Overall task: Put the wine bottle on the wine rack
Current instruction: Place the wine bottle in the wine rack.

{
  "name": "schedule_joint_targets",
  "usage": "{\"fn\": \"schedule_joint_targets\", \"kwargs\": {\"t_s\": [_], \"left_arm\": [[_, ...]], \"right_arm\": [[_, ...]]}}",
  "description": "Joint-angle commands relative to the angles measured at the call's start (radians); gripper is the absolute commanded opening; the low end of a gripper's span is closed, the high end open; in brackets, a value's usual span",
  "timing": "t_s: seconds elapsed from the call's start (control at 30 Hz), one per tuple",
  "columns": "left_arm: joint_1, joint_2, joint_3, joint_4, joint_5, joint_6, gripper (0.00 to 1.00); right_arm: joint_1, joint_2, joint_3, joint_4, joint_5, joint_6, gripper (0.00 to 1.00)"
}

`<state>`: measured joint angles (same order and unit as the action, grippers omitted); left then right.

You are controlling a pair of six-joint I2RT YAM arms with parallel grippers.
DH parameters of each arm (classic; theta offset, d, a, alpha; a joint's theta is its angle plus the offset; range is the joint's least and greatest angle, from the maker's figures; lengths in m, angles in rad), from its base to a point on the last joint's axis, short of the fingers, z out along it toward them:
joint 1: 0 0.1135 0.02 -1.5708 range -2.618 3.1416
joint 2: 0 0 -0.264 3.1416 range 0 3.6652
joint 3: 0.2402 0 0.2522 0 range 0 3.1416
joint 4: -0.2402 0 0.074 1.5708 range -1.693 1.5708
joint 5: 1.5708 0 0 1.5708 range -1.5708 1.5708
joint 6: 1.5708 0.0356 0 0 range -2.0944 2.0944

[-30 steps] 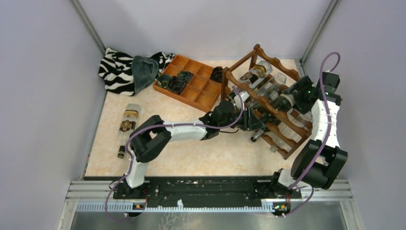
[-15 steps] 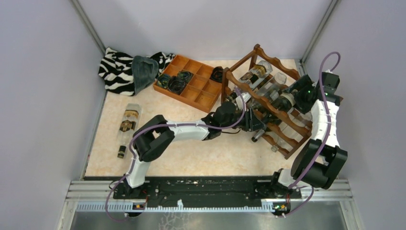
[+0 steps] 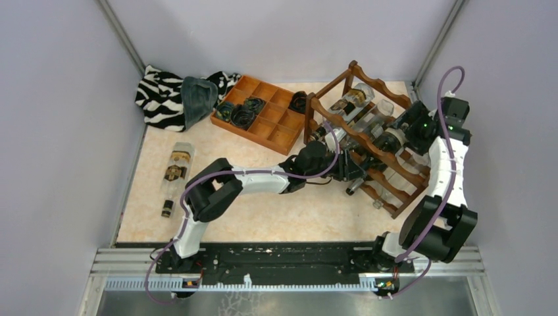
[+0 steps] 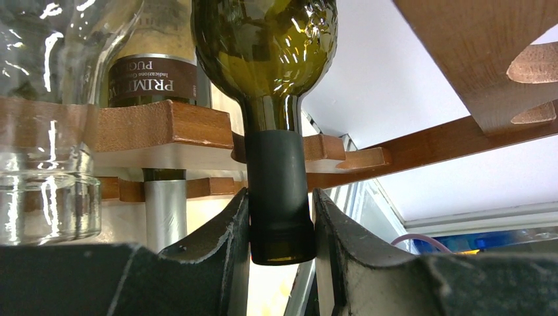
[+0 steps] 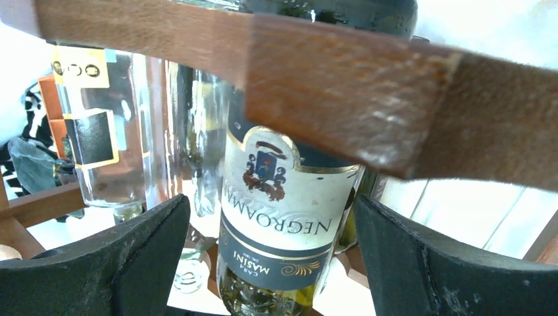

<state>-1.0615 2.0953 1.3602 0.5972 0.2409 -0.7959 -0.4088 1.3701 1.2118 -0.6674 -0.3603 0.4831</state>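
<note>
The wine rack (image 3: 389,168), a reddish-brown wooden frame with wavy rails, stands at the right of the table with several bottles lying in it. In the left wrist view my left gripper (image 4: 279,227) is shut on the dark-capped neck of a green wine bottle (image 4: 263,46), which rests over a rack rail (image 4: 164,125). From above, the left gripper (image 3: 347,168) sits at the rack's near-left side. My right gripper (image 3: 406,128) is at the rack's far-right side. It (image 5: 270,217) stands open around a labelled bottle (image 5: 283,197), with gaps on both sides, under a rail (image 5: 329,92).
Another bottle (image 3: 176,172) lies on the table at the left. An orange-brown compartment tray (image 3: 279,138) and a zebra-striped cloth (image 3: 158,99) sit at the back. A clear glass bottle (image 4: 46,131) lies next to the held neck. Enclosure walls stand close behind the rack.
The right gripper's jaws have spread wider and the right wrist has barely moved. The left gripper keeps its hold on the neck.
</note>
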Motion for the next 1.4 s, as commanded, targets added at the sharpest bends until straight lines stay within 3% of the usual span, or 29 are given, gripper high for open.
{"fn": "schedule_joint_targets", "kwargs": {"t_s": [0.0, 0.3, 0.4, 0.6, 0.83, 1.0, 1.37], "left_arm": [[-0.014, -0.005, 0.06, 0.107, 0.019, 0.026, 0.0], [-0.014, 0.003, 0.068, 0.107, 0.032, 0.026, 0.0], [-0.014, 0.004, 0.068, 0.107, 0.032, 0.022, 0.01], [-0.014, 0.007, 0.065, 0.107, 0.028, 0.018, 0.02], [-0.014, 0.007, 0.059, 0.108, 0.017, 0.02, 0.05], [-0.014, 0.008, 0.055, 0.114, 0.012, 0.017, 0.06], [-0.014, 0.021, 0.069, 0.101, 0.006, 0.014, 0.08]], "right_arm": [[-0.008, -0.054, 0.082, 0.064, 0.0, -0.082, 0.92], [-0.007, -0.139, 0.155, -0.009, 0.014, -0.276, 0.9], [-0.008, -0.174, 0.209, -0.043, -0.037, -0.426, 0.89], [-0.007, -0.255, 0.28, -0.205, -0.282, -0.877, 0.9], [-0.007, -0.292, 0.292, -0.471, -0.405, -1.171, 0.92], [-0.007, -0.316, 0.249, -0.597, -0.372, -1.322, 0.9], [-0.006, -0.35, 0.125, -0.635, -0.262, -1.459, 0.64]]}}
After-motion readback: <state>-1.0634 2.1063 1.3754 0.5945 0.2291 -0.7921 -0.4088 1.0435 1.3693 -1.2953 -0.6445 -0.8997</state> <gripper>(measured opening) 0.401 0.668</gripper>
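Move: The left fingers already hold the wine bottle by its neck; the bottle's middle lies about 8 cm ahead and 8 cm to the right of the left hand, roughly level with it. The open right hand is at the bottle's label end, the bottle's middle some 5 cm back, 7 cm left and 3 cm below it. From the right hand, the clear bottle beside it is about 12 cm left, 2 cm ahead and 5 cm lower, and the low clear bottle about 14 cm back, 4 cm left and 10 cm lower. The right hand backs off the label end of the wine bottle with its fingers wide, rising about 15 cm, then swings back and a little left and sinks again, ending some 12 cm back and 7 cm higher over the near right part of the rack while it turns strongly counter-clockwise and the fingers partly close late on. The left hand stays where it is and keeps its pinch on the bottle's neck, steadying it as the right hand goes round to the neck side. ##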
